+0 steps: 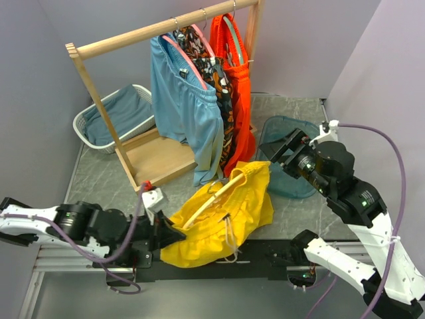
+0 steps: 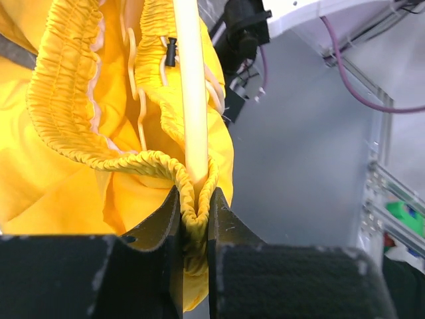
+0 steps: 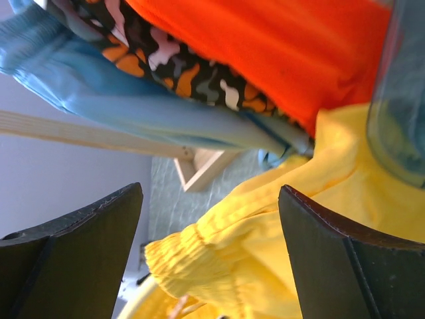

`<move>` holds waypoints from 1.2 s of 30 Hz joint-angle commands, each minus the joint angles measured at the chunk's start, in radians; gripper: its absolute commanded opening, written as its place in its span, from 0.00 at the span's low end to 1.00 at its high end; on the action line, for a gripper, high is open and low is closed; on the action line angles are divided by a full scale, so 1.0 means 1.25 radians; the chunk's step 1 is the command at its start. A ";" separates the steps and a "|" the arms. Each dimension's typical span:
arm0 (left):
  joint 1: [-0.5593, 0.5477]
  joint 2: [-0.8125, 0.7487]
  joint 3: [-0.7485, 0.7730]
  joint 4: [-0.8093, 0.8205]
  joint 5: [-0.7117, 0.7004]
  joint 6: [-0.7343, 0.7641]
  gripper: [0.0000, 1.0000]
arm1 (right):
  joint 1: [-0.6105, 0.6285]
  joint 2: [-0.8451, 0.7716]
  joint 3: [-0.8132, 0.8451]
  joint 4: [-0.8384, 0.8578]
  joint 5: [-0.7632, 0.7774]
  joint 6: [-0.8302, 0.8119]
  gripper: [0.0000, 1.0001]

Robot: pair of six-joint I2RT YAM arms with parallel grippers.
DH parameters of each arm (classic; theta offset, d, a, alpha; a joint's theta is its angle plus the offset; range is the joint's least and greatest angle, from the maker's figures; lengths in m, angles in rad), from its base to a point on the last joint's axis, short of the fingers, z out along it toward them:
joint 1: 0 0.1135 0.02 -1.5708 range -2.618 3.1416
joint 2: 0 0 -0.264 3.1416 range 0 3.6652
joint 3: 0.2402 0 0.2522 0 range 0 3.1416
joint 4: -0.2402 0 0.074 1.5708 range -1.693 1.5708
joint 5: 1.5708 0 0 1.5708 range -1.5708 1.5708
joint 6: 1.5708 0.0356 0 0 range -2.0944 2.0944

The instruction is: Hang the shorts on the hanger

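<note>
The yellow shorts [image 1: 232, 212] hang crumpled above the table in front of the rack. The pale wooden hanger [image 1: 209, 203] lies across them, partly inside the waistband. My left gripper [image 1: 174, 234] is shut on the shorts' elastic waistband [image 2: 192, 219] at their left end, with the hanger's arm [image 2: 191, 100] running straight ahead of the jaws. My right gripper [image 1: 275, 151] is open and empty, raised above the shorts' far right edge. In the right wrist view the shorts [image 3: 279, 252] show between and beyond the wide-apart jaws.
A wooden rack [image 1: 159, 30] holds light blue shorts and patterned shorts on pink-rimmed hangers, and orange shorts on a grey-green one. A white basket [image 1: 116, 116] with blue fabric sits at the back left. A teal-tinted clear bin [image 1: 292, 159] lies under my right gripper.
</note>
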State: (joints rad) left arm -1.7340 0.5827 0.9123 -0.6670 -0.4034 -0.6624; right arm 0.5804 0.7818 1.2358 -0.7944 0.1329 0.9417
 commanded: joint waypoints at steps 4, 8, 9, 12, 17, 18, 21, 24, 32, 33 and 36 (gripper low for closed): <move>0.000 -0.089 0.120 -0.119 0.040 -0.048 0.01 | 0.004 0.020 0.061 0.053 0.095 -0.135 0.91; 0.002 -0.109 0.196 -0.205 0.038 -0.059 0.01 | 0.004 0.051 0.083 0.065 0.103 -0.156 0.92; 0.003 -0.113 0.216 -0.231 0.030 -0.065 0.01 | 0.004 0.059 0.083 0.070 0.099 -0.163 0.92; 0.022 -0.132 0.273 -0.295 0.034 -0.075 0.01 | 0.004 0.072 0.074 0.088 0.090 -0.169 0.91; 0.127 -0.118 0.406 -0.410 0.075 -0.035 0.01 | 0.004 0.079 0.048 0.103 0.096 -0.173 0.91; 0.144 -0.115 0.428 -0.423 0.080 -0.026 0.01 | 0.004 0.080 0.047 0.103 0.100 -0.173 0.91; 0.200 -0.091 0.509 -0.485 0.070 -0.009 0.01 | 0.006 0.079 0.037 0.104 0.106 -0.175 0.91; 0.237 -0.061 0.557 -0.528 0.042 -0.003 0.01 | 0.004 0.078 0.023 0.108 0.106 -0.170 0.91; 0.263 0.007 0.596 -0.561 -0.060 -0.028 0.01 | 0.004 0.072 -0.013 0.107 0.080 -0.163 0.91; 0.266 0.014 0.596 -0.562 -0.065 -0.028 0.01 | 0.004 0.070 -0.014 0.110 0.066 -0.167 0.90; 0.266 0.019 0.582 -0.562 -0.049 -0.025 0.01 | 0.039 0.062 -0.025 0.160 -0.001 -0.186 0.88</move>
State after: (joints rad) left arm -1.4097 0.5896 1.6272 -1.4292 -0.4141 -0.7151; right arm 0.5846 0.8860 1.2152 -0.6880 0.2111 0.7403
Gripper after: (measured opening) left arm 0.145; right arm 0.897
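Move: The left hand holds the yellow shorts' waistband with the hanger inside. The free stretch of rail lies roughly 28 cm ahead, 13 cm left and 22 cm above it. From that hand the blue shorts hang about 26 cm ahead and 4 cm right, and the rack's wooden shelf is some 24 cm ahead and 11 cm left, far below. From the right hand, that rail stretch is about 8 cm ahead, 36 cm left and 15 cm up. Still pinching waistband and hanger, the left hand swings left about 15 cm, rising 10 towards the rail. ##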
